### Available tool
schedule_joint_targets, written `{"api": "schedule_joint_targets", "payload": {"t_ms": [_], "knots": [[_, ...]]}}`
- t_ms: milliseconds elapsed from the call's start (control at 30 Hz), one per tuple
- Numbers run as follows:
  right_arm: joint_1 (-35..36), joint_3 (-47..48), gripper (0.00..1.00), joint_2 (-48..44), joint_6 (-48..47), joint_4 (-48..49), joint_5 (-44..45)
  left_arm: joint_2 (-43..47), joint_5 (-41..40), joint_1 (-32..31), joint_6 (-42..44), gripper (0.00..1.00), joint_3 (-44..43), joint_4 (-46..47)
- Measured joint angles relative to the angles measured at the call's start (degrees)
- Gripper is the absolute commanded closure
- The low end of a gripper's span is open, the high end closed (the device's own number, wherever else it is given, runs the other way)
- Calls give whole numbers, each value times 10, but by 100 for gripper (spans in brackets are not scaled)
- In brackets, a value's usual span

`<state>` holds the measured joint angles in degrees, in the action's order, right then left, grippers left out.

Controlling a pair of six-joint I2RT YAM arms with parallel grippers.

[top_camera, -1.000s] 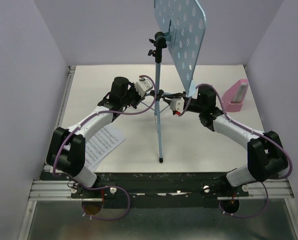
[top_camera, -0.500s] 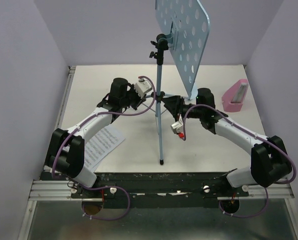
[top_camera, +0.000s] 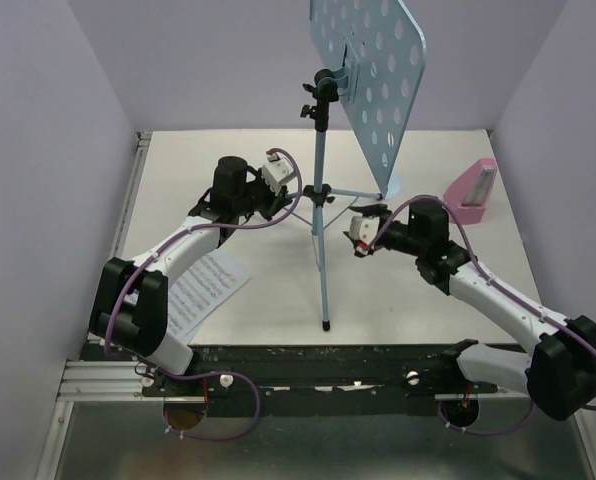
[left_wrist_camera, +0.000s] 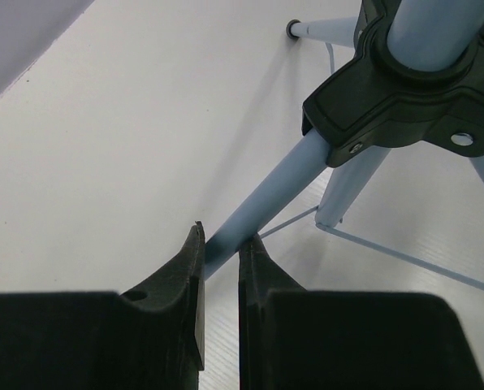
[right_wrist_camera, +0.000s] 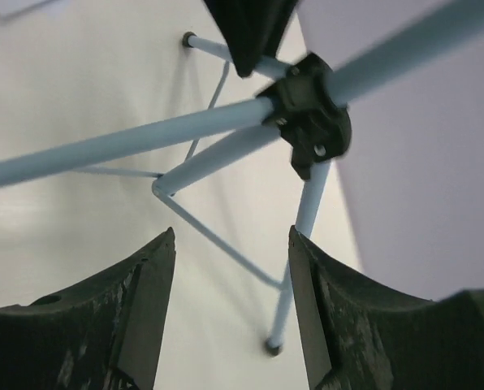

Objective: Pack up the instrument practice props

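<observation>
The light-blue music stand (top_camera: 321, 230) stands upright mid-table on its tripod legs, its hole-punched desk (top_camera: 373, 80) high at the back. My left gripper (left_wrist_camera: 220, 244) is shut on one tripod leg (left_wrist_camera: 266, 199) just below the black hub (left_wrist_camera: 404, 89). In the top view that left gripper (top_camera: 298, 196) sits left of the pole. My right gripper (top_camera: 360, 222) hangs open to the right of the pole, touching nothing. Its wrist view shows the wide right gripper (right_wrist_camera: 230, 236) with the hub (right_wrist_camera: 311, 114) ahead. White sheet-music pages (top_camera: 203, 290) lie under the left arm. The pink metronome (top_camera: 470, 192) sits far right.
Lilac walls close in the white table (top_camera: 408, 300) on the left, back and right. A metal rail (top_camera: 318, 375) with both arm bases runs along the near edge. The stand's near leg ends in a black foot (top_camera: 325, 324) close to that edge.
My right gripper has opened, let go of the stand and drawn back to the right. The stand's desk has shifted slightly right. The left gripper keeps its hold on the leg.
</observation>
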<state>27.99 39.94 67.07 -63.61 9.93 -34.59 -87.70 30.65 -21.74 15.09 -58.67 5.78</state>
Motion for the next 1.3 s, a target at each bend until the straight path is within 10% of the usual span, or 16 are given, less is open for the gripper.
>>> {"api": "schedule_joint_targets", "payload": {"t_ms": [500, 900, 1300], "knots": [[-93, 87, 35, 72, 804, -14, -25, 0, 13, 2, -9, 100, -1, -3], [-93, 155, 51, 198, 1050, 67, -110, -4, 16, 2, -4, 100, -11, -17], [-93, 167, 59, 221, 1106, 83, -129, -4, 15, 2, 2, 100, -11, -18]]}}
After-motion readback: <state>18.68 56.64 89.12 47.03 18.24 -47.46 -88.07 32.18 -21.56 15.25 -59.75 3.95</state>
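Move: Some 4 cm ahead of the right hand, 4 cm to its left and 2 cm higher sits the black clamp knob of the music stand's tripod. The leg hub is just beyond the knob, about 5 cm ahead of the hand and 7 cm left. The near leg passes roughly 6 cm to the hand's left, about level with it. From the left hand, the knob is around 10 cm to the right and 3 cm up, neither ahead nor back. Swinging back for a fresh grip, the open right hand first goes about 2.5 cm right and forward, then some 5 cm left and slightly up onto the clamp knob. Its wrist rolls about 110 degrees clockwise, seen along the fingers, and over the last half the fingers narrow until the tips meet the knob's sides. The left hand keeps its grip on the tripod's left leg. ##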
